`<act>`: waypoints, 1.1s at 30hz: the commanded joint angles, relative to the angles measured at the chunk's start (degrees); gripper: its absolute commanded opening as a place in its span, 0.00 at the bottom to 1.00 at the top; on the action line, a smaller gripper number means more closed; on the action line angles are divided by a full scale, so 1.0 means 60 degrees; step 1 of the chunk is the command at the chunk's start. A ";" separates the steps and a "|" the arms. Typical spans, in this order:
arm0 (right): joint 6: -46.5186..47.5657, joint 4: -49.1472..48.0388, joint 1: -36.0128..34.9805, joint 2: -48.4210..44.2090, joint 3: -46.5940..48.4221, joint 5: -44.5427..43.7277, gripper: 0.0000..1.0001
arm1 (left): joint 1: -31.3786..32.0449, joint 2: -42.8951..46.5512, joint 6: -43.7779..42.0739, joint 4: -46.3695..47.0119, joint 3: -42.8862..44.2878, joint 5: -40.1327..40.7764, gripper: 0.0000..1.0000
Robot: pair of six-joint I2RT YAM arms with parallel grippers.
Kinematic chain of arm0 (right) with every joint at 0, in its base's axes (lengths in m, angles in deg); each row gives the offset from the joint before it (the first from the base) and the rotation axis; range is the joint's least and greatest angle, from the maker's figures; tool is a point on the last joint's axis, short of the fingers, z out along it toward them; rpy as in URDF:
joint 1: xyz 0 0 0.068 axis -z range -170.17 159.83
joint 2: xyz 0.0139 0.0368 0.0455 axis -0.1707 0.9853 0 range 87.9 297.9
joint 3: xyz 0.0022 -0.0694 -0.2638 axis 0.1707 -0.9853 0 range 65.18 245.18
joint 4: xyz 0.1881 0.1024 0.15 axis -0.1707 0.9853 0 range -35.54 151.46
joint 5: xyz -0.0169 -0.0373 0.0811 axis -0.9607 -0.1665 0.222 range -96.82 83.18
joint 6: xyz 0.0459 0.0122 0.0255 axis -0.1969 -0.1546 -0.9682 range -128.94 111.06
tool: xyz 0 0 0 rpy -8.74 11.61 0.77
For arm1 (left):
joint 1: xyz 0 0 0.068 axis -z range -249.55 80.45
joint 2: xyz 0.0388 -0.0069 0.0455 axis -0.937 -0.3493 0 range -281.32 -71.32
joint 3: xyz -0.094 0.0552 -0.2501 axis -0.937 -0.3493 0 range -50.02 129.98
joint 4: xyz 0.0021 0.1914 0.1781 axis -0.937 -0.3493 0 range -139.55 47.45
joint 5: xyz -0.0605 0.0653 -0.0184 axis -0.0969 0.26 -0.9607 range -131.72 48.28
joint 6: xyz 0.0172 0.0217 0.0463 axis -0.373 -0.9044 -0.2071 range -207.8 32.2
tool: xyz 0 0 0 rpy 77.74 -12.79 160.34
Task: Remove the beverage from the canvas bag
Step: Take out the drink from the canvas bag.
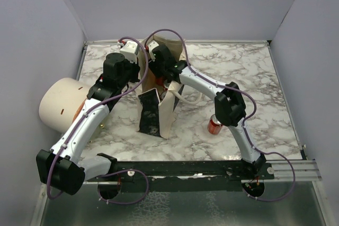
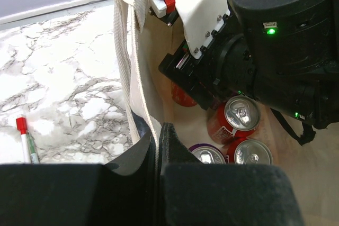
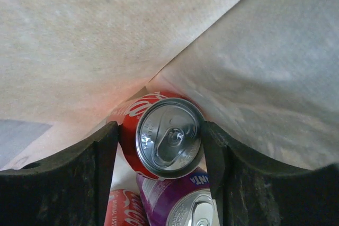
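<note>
The cream canvas bag [image 1: 168, 110] stands mid-table with its black panel facing the arms. My left gripper [image 2: 157, 130] is shut on the bag's rim beside its loop handle [image 2: 124, 51], holding the mouth apart. My right gripper [image 3: 160, 133] reaches down inside the bag, both fingers pressed against a red cola can [image 3: 169, 136], one on each side. Under that can lie a purple can [image 3: 175, 194] and another red can [image 3: 124, 210]. In the left wrist view, three red cans [image 2: 241, 115] and a purple one [image 2: 206, 154] show on the bag's floor.
A red can [image 1: 214, 125] stands on the marble table right of the bag, by the right arm's elbow. A big cream cylinder [image 1: 61, 104] lies at the left. A red-capped marker [image 2: 24, 138] lies on the table left of the bag. Grey walls enclose three sides.
</note>
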 commanded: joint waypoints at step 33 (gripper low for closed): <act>0.0696 -0.0320 -0.0105 -0.1155 -0.1251 0.0107 0.93 | -0.0069 0.0401 0.0032 0.1351 0.0405 -0.0714 0.00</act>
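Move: The red can to be taken stands in the bag's far-left corner, its lid between the right fingertips and its middle about 3 cm ahead, 1 cm left and 6 cm below. A purple can sits some 6 cm right of it and 3 cm nearer; another red can is about 7 cm nearer and 1 cm to its right. From the left hand, on the left rim, the corner can lies about 7 cm ahead, 7 cm right and 20 cm below. Backing off about 3 cm from the bag's far-left corner, the right hand opens its part-closed fingers wide around the red can's lid and rises barely 1 cm. It turns nearly 10 degrees counter-clockwise, then swings partly back as it edges right by about 1.5 cm. The left hand keeps its pinch on the left rim, shifting it about 1 cm to the right. ##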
